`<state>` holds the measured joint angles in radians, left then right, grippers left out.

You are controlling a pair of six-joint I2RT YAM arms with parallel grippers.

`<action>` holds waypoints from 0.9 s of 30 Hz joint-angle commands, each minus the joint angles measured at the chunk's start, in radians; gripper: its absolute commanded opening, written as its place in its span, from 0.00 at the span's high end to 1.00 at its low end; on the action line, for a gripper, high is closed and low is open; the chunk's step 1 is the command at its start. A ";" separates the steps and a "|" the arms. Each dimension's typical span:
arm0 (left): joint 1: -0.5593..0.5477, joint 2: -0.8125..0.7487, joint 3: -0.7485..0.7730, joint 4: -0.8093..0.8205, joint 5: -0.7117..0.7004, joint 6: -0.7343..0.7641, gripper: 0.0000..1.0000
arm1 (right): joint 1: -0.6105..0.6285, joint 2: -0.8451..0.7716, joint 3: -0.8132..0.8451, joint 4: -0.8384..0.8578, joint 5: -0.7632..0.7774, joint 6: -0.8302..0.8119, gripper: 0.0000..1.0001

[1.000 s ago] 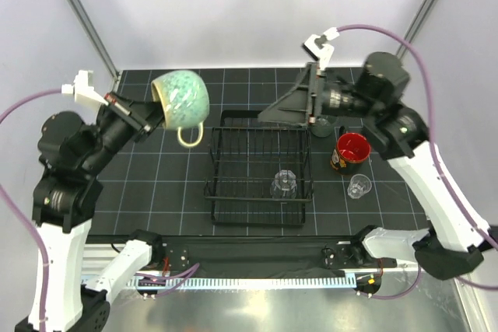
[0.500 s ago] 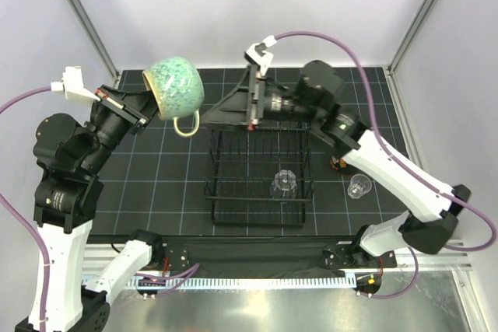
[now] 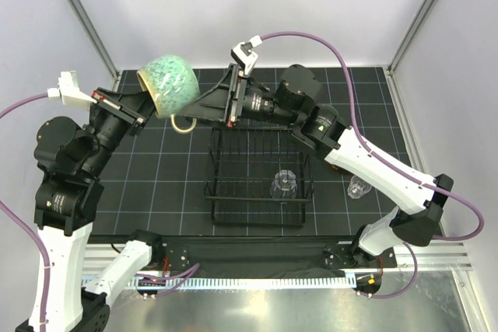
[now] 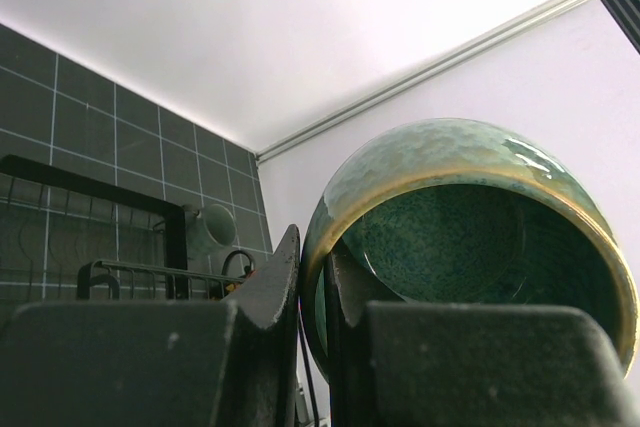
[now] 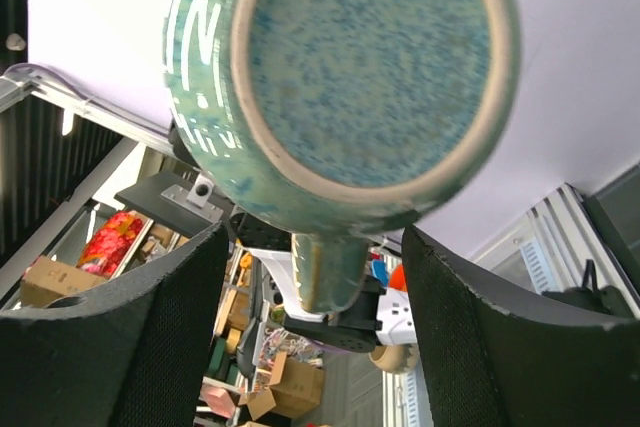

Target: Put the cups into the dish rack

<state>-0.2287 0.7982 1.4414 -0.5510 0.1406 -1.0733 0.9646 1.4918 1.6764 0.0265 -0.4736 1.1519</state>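
Note:
My left gripper (image 3: 146, 113) holds the speckled pale-green mug (image 3: 167, 85) in the air, left of the rack's far end. In the left wrist view its fingers (image 4: 285, 287) are shut on the mug's (image 4: 470, 217) rim, one inside and one outside. My right gripper (image 3: 196, 110) reaches in from the right at the mug's handle (image 3: 184, 124). In the right wrist view the mug's base (image 5: 360, 57) faces the camera. The handle (image 5: 325, 267) hangs between the open gripper's (image 5: 315, 327) pads, with gaps on both sides. The black wire dish rack (image 3: 210, 190) holds one clear glass (image 3: 284, 184).
A second clear glass (image 3: 358, 186) stands on the black gridded mat (image 3: 156, 176), right of the rack, partly behind my right forearm (image 3: 366, 162). The right arm spans over the rack's far right corner. Frame posts rise at the back corners.
The right arm swung left from beside the red-lined cup, across the rack's far end, to the mug's handle, its jaws narrowing. The left arm raised the mug slightly, up and to the left.

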 commanded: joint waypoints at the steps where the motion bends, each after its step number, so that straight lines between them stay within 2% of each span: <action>1: 0.002 -0.028 0.022 0.169 -0.016 -0.056 0.99 | 0.019 0.024 0.051 0.107 0.018 0.022 0.30; 8: 0.002 -0.036 0.019 0.164 -0.009 -0.051 1.00 | 0.039 0.074 0.111 0.110 0.012 0.045 0.37; 13: 0.002 -0.045 0.002 0.163 -0.001 -0.062 1.00 | 0.045 0.093 0.118 0.127 0.018 0.057 0.46; 16: 0.002 -0.051 -0.004 0.163 0.002 -0.065 1.00 | 0.045 0.107 0.117 0.147 0.012 0.074 0.59; 17: 0.002 -0.051 -0.006 0.164 0.002 -0.063 1.00 | 0.045 0.110 0.115 0.153 0.009 0.078 0.71; 19: 0.002 -0.056 -0.012 0.163 0.008 -0.066 1.00 | 0.045 0.119 0.118 0.173 -0.003 0.088 0.83; 20: 0.002 -0.059 -0.015 0.163 0.013 -0.066 1.00 | 0.045 0.127 0.120 0.191 -0.019 0.092 0.96; 23: 0.002 -0.062 -0.029 0.163 0.022 -0.071 1.00 | 0.045 0.139 0.126 0.255 -0.045 0.097 0.96; 27: 0.000 -0.070 -0.042 0.161 0.034 -0.065 1.00 | 0.045 0.105 0.108 0.271 -0.050 0.019 0.96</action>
<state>-0.2165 0.7490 1.3956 -0.5121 0.0814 -1.1183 1.0069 1.6173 1.7542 0.1650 -0.5396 1.2442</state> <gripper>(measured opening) 0.073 0.259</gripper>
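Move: The green cup hangs in the air, the left gripper pinching its rim and its base facing the open right gripper: its handle lies about 3 cm to the right hand's left and 1 cm back at the same height, its body about 5 cm left, 3 cm ahead and 3 cm above. From the left hand the handle is some 6 cm right and 2 cm back, about level. The dish rack is roughly 13 cm right, 4 cm ahead and 42 cm below the right hand. The right hand, its fingers pointing left, eases about 3 cm to the left so that the cup's handle comes between its open fingers, then closes them and pinches the handle, drifting a centimetre or so back and up and turning slightly counter-clockwise. The left hand keeps its pinch on the rim the whole way, holding the cup up and shifting only about 1 cm left as it turns some 5 degrees. ##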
